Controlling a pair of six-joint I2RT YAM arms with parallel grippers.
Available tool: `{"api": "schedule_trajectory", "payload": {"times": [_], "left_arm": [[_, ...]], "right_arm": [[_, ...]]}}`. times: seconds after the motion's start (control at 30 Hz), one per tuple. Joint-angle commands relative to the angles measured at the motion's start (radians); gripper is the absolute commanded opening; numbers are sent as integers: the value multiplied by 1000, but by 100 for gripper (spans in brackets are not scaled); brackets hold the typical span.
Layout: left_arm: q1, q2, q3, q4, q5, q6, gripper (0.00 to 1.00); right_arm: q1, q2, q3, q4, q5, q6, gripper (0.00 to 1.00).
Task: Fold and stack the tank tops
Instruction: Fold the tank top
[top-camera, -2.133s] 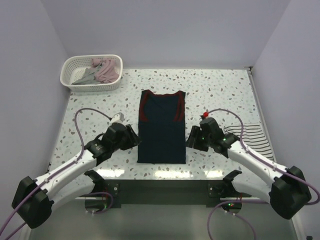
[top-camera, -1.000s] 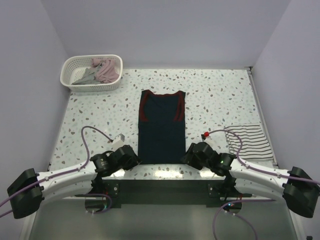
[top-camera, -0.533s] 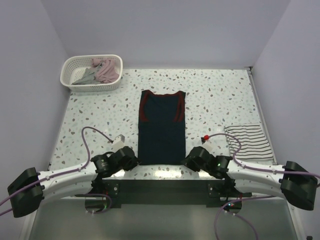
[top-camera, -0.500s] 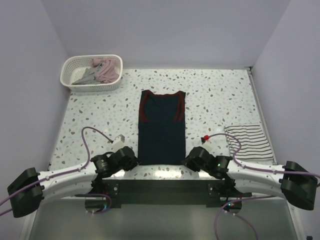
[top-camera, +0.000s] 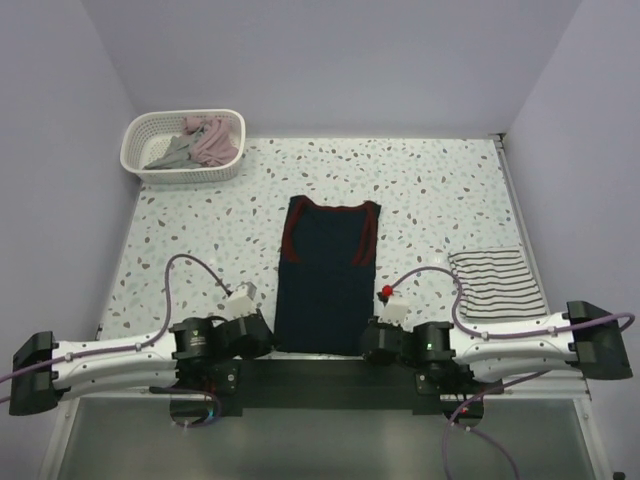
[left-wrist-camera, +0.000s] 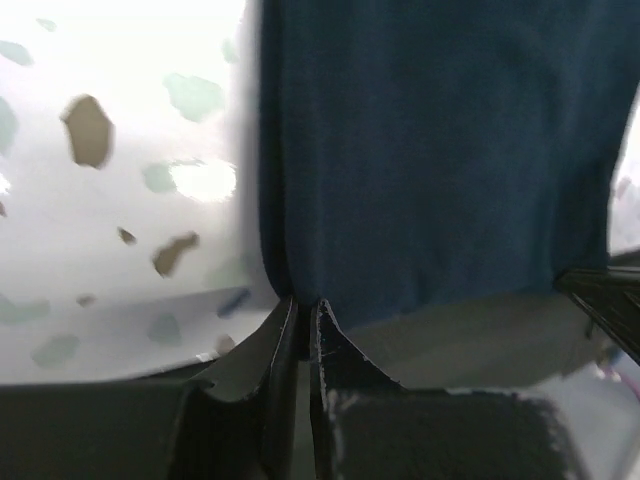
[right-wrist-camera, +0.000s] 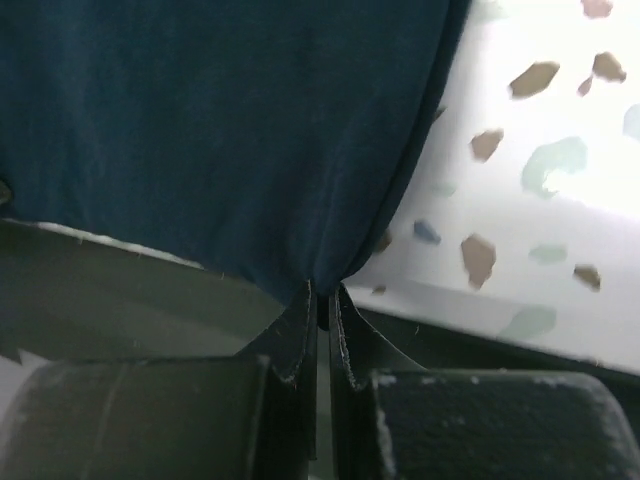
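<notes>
A dark navy tank top (top-camera: 326, 272) with red trim lies flat on the speckled table, neck end away from me. My left gripper (top-camera: 268, 342) is shut on its near left hem corner (left-wrist-camera: 300, 290). My right gripper (top-camera: 366, 345) is shut on the near right hem corner (right-wrist-camera: 322, 278). Both sit low at the table's front edge. The wrist views show the navy cloth (left-wrist-camera: 430, 150) (right-wrist-camera: 220, 120) pinched between the closed fingertips. A folded white tank top with dark stripes (top-camera: 498, 282) lies at the right side.
A white basket (top-camera: 147, 166) at the back left holds pinkish and grey tank tops (top-camera: 195, 140). Purple walls close in the table on the left, back and right. The dark front rail (top-camera: 320, 375) runs just below the grippers.
Both grippers closed on the navy tank top's near hem corners and pulled toward the front edge. The top slid slightly toward me and shifted a little right.
</notes>
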Motion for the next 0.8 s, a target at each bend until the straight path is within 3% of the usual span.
{"api": "schedule_trajectory", "payload": {"times": [0.0,0.23,0.33,0.4,0.47,0.53,0.63,0.77], "left_arm": [[-95,-39,145,-135,-96,-80,0],[-130,-2,364,-255,-292,-71,0],[-127,27,453,-269,-436,-39,0],[-98,53,534,-267,-495,-5,0],[-7,99,608,-214,-515,137,0],[146,149,640,-58,-416,345,0],[344,243,691,111,-225,516,0],[491,387,771,236,-49,612,0]], "right_arm": [[98,37,154,-172,151,60,0],[117,51,380,-357,320,19,0],[27,34,466,-379,326,-116,0],[-99,32,505,-320,261,-210,0],[-229,49,525,-255,175,-338,0],[-301,93,578,-242,139,-432,0],[-421,144,660,-210,72,-532,0],[-588,276,764,-159,-40,-624,0]]}}
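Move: Both closed hands already hold the near hem of the navy tank top, one at each lower corner. The tank top's upper edge, with the red-trimmed straps folded in, lies about 38 cm ahead: its left corner some 5 cm right of the left hand, its right corner some 5 cm right of the right hand. The folded striped tank top sits about 17 cm ahead and 34 cm right of the right hand; the white basket is roughly 50 cm ahead and 28 cm left of the left hand. Up first, easing about a centimetre back and drawing a few centimetres together, then increasingly forward as they spread again, both hands carry the held hem corners over the tank top towards its upper edge: some 20 cm up and nearly as far forward. The fingers stay shut; the left hand tips up and outward by roughly 30 degrees, the right by about 20. ##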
